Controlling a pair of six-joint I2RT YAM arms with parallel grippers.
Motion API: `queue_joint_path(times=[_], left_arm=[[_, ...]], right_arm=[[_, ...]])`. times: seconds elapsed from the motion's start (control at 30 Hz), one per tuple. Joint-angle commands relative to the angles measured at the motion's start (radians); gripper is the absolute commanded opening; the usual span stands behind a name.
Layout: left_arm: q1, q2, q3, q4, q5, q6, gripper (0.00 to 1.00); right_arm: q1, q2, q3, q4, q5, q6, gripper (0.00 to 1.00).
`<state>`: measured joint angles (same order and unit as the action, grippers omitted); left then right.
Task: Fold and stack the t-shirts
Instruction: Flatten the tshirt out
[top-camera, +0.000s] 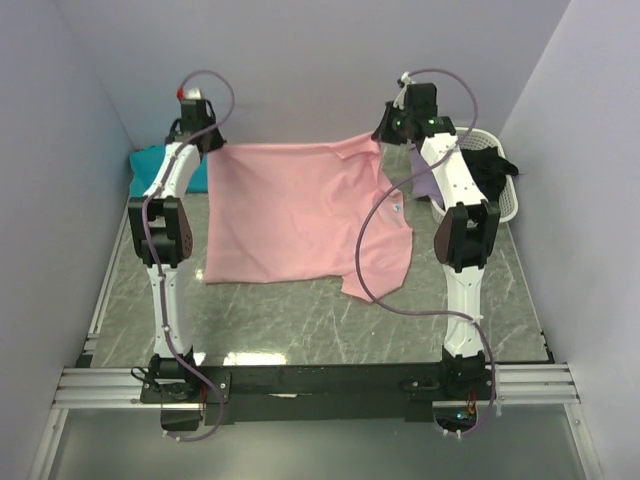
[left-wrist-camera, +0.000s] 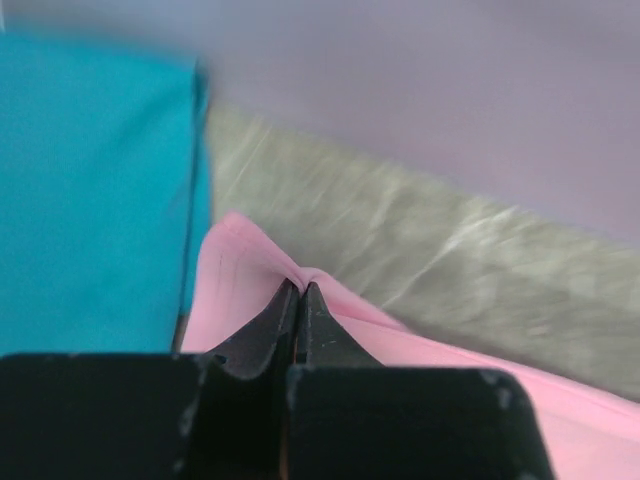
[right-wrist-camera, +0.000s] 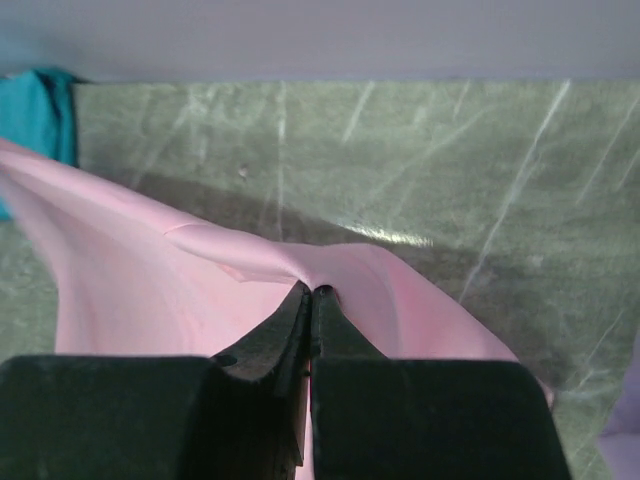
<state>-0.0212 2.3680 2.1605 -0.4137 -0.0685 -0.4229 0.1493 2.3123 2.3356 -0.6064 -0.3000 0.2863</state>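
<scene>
A light pink t-shirt is stretched between both grippers at the back of the table, its near part lying on the marble top. My left gripper is shut on the shirt's far left corner; the wrist view shows pink cloth pinched at the tips. My right gripper is shut on the far right edge, with pink cloth pinched at its tips. A folded teal shirt lies at the back left, also in the left wrist view.
A white basket at the back right holds dark and lavender cloth. Purple walls close in the back and both sides. The marble table top shows bare near the arm bases.
</scene>
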Motion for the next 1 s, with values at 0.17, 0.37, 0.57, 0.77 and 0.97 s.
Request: queue_joint_path(times=[0.17,0.37,0.57,0.77,0.97], left_arm=[[0.063,-0.220,0.216,0.044,0.216,0.026,0.01],[0.078,-0.334,0.258,0.115,0.337,-0.004,0.01],[0.098,-0.498,0.149,0.237,0.447,-0.045,0.01],[0.101,-0.727,-0.084,0.357,0.492,-0.086,0.03],[0.102,-0.826,-0.069,0.145,0.489,-0.051,0.03]], right_arm=[[-0.044,-0.140,0.177,0.066,-0.076,0.005,0.00],[-0.051,-0.252,0.201,0.157,-0.080,0.001,0.00],[-0.083,-0.404,0.149,0.246,-0.146,0.002,0.00],[-0.083,-0.522,0.037,0.263,-0.264,-0.001,0.00],[-0.073,-0.696,-0.109,0.163,-0.337,-0.004,0.00]])
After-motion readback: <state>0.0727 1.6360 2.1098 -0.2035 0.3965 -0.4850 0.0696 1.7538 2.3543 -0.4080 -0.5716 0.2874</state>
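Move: Both hands already pinch the pink t-shirt's far corners. Its middle lies about 15 cm back, 17 cm right and 8 cm down from the left hand, and about 16 cm back, 16 cm left and 15 cm down from the right. The folded teal shirt is some 12 cm left of the left hand, level with it and 12 cm lower. From the right hand, the purple cloth is 13 cm right, 3 cm back; the basket 22 cm right, 3 cm back; both 17 cm below. Up together, fast and nearly straight at first, then still rising while drawing back towards the bases: the left hand climbs about 44 cm and the right some 35 cm, each coming back 15 to 18 cm. The wrists tip the fingers up from their forward-and-down slant to about level or slightly above, and both grippers keep their pinch on the t-shirt's corners. ##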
